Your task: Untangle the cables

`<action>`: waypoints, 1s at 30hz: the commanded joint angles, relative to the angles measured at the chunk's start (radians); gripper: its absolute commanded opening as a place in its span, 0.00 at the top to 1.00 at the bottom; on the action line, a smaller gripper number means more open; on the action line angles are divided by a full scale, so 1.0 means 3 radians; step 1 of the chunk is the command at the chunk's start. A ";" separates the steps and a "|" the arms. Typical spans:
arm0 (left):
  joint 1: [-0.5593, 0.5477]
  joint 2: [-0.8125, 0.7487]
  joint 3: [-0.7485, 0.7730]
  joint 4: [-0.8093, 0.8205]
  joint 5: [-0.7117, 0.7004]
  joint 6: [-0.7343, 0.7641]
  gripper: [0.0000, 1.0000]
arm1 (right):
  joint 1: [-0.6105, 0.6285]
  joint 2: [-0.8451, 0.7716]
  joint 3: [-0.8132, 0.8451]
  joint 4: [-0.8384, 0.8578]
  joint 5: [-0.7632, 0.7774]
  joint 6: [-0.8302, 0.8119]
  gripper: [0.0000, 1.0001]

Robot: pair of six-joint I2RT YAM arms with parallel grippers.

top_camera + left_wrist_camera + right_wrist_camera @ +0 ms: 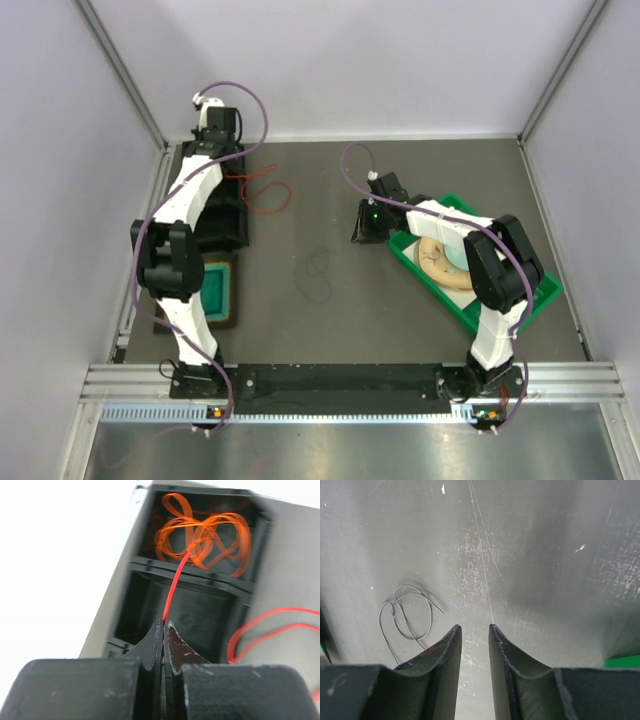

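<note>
In the left wrist view my left gripper (pixel 163 625) is shut on one orange-red cable (pixel 174 587). That strand's free end sticks up in front of a tangle of orange cables (pixel 200 535) lying in a far compartment of a black bin (pixel 150 605). More orange-red loops (pixel 266 190) lie on the table just right of the bin. A thin dark cable (pixel 318 272) lies in loose loops mid-table and shows again (pixel 405 615) left of my right gripper (pixel 475 627). The right gripper is mostly shut above the bare table with nothing between its fingers.
A green tray (pixel 455 310) holding a tan plate sits under the right arm at the right. A teal pad (pixel 215 285) on a dark tray lies beside the left arm. Grey walls close in the table at the left, back and right.
</note>
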 commanded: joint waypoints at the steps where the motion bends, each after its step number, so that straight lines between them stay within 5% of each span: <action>1: 0.0203 -0.0017 -0.0109 0.0149 -0.0188 -0.0066 1.00 | 0.0059 -0.0004 0.0131 0.0047 -0.0027 0.0008 0.71; 11: 0.0285 0.0499 -0.0206 0.0221 -0.0347 -0.0215 1.00 | 0.0054 -0.0019 0.0116 0.0042 -0.0007 0.0003 0.71; 16: 0.0280 0.0500 -0.0175 0.0093 -0.0286 -0.0317 0.55 | 0.0059 -0.0024 0.0111 0.0052 -0.0006 0.0003 0.72; 23: 0.0071 -0.0231 -0.0283 0.0368 0.0403 -0.0028 0.54 | 0.0054 0.0007 0.0116 0.0052 -0.0012 0.0019 0.71; 30: -0.0655 -0.0262 -0.0375 0.0344 0.0089 0.0358 0.47 | 0.0084 0.0022 0.0136 0.0037 -0.0012 0.0014 0.72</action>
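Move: My left hand holds the red cable near its end, high over the bin. The middle compartment it is meant for lies about 5 cm to my left, 2 cm ahead and some 20 cm below. The far compartment with the orange cables is about 11 cm ahead and 6 cm left. The red cable's loop lies on the table roughly 13 cm to the right and 3 cm back. From my idle right hand, the middle compartment is about 42 cm left and 18 cm ahead. I swing my left hand some 5 cm left, then lower it about 11 cm towards the middle compartment, tipping the fingers down and turning them counter-clockwise by about 10 degrees. Near the bottom I open to about half and let go of the red cable, then climb back up and sweep right towards the loop still on the table, undoing the tilt and turn. ##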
